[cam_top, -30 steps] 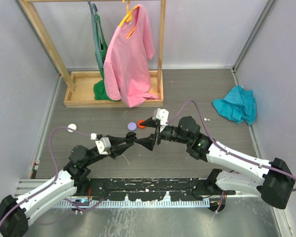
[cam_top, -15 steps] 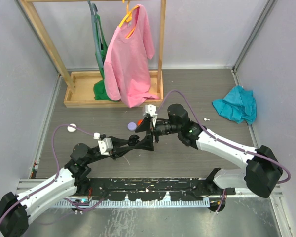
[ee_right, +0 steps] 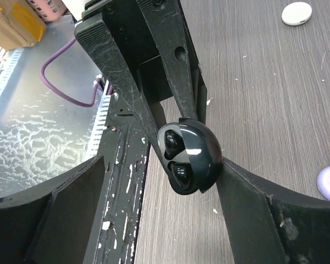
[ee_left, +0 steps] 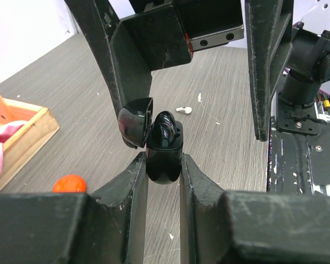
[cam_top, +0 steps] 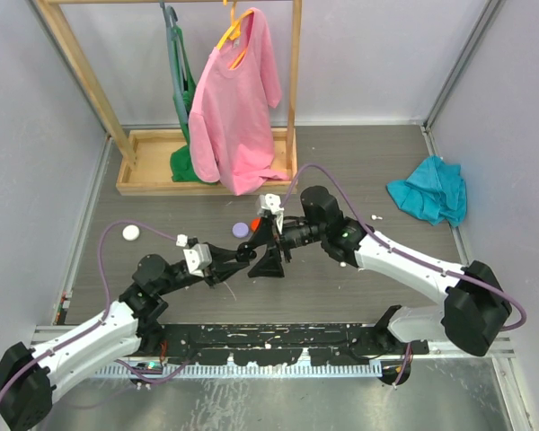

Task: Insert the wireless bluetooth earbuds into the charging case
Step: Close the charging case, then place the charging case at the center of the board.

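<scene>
My left gripper (ee_left: pixel 164 165) is shut on a black charging case (ee_left: pixel 164 157), holding it up above the table with its lid (ee_left: pixel 136 122) hinged open. In the right wrist view two dark earbuds (ee_right: pixel 173 144) sit in the sockets of the case (ee_right: pixel 201 159). My right gripper (ee_right: pixel 159 198) is open and straddles the case, one finger (ee_right: pixel 253 203) touching its shell and the other well apart. From above, the two grippers meet at mid-table, left gripper (cam_top: pixel 242 256) and right gripper (cam_top: pixel 269 256). A white earbud (ee_left: pixel 183 109) lies on the table beyond the case.
A lilac round case (cam_top: pixel 241 229) and a red one (cam_top: pixel 255 226) lie just behind the grippers. A white round case (cam_top: pixel 130 233) is at the left. A teal cloth (cam_top: pixel 428 197) lies at the right. A wooden clothes rack (cam_top: pixel 207 162) with a pink shirt stands at the back.
My right gripper has moved left and closer, so that its open fingers now stand on either side of the held case. The left gripper kept its grip and shifted slightly.
</scene>
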`<state>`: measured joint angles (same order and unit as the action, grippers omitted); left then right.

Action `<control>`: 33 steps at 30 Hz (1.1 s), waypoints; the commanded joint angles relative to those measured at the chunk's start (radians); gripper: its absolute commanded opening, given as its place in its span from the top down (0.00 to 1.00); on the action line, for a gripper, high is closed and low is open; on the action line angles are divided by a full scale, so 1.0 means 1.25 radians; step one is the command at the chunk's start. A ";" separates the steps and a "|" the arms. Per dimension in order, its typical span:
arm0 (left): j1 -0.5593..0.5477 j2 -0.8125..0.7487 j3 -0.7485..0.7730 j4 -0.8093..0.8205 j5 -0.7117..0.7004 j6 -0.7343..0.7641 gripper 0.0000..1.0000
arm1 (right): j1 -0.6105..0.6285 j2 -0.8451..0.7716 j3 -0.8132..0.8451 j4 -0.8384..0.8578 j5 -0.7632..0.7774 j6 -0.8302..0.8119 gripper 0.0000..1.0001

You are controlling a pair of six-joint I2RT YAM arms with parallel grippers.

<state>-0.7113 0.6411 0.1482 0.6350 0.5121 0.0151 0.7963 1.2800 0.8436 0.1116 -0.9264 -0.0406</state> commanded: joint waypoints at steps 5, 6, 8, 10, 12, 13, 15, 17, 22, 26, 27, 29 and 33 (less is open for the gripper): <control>0.001 0.017 0.047 -0.007 -0.043 0.000 1.00 | -0.002 -0.078 0.020 -0.040 0.032 -0.054 0.15; 0.000 0.018 0.047 -0.008 -0.046 0.000 1.00 | -0.002 -0.083 0.019 -0.044 0.043 -0.056 0.15; 0.000 0.020 0.048 -0.009 -0.049 0.000 1.00 | -0.004 -0.095 0.016 -0.053 0.054 -0.064 0.15; 0.001 0.025 0.050 -0.011 -0.052 0.000 1.00 | -0.003 -0.103 0.013 -0.057 0.073 -0.068 0.15; 0.000 0.031 0.053 -0.015 -0.060 -0.002 1.00 | -0.003 -0.113 0.006 -0.057 0.113 -0.068 0.14; 0.000 0.036 0.056 -0.020 -0.066 -0.003 1.00 | -0.003 -0.121 0.001 -0.056 0.143 -0.069 0.14; 0.000 0.046 0.064 -0.033 -0.085 -0.004 1.00 | -0.003 -0.135 -0.014 -0.045 0.210 -0.055 0.13; 0.000 0.060 0.077 -0.051 -0.112 -0.010 1.00 | -0.004 -0.150 -0.035 -0.028 0.284 -0.042 0.12; 0.000 0.110 0.114 -0.085 -0.213 -0.066 1.00 | -0.004 -0.189 -0.105 0.038 0.507 -0.002 0.10; 0.000 0.158 0.175 -0.179 -0.359 -0.162 1.00 | -0.003 -0.194 -0.148 0.074 0.643 0.024 0.09; 0.000 0.169 0.192 -0.212 -0.387 -0.186 1.00 | -0.004 -0.193 -0.160 0.083 0.683 0.035 0.09; 0.000 0.190 0.218 -0.270 -0.438 -0.237 0.99 | -0.004 -0.191 -0.185 0.108 0.749 0.055 0.09; 0.002 0.233 0.241 -0.348 -0.525 -0.353 0.94 | -0.004 -0.192 -0.241 0.175 0.865 0.092 0.09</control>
<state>-0.7113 0.8970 0.3992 0.3058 0.0216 -0.2508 0.7944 1.0584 0.5850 0.1825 -0.0677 0.0093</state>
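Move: At the left fingertips sits the charging case, gripped and with its lid open on the forward side, about 1 cm right of the hand point and 1 cm above it. From the wide-open right hand it lies some 3 cm ahead, 2 cm left and level, its lid against the forward finger. A purple disc lies about 12 cm ahead of the left hand, 2 cm left and 15 cm down; an orange disc is 2 cm beyond that and 5 cm right. Easing the case forward about 1 cm against the right hand's forward finger on the lid, which rises barely 2 cm, the left hand keeps its grip. Then the hands part: the right sweeps forward, right and down, still open, turning some 50 degrees clockwise, while the left carries the case on to about 8.5 cm forward and slightly down, swinging its fingers towards forward. ##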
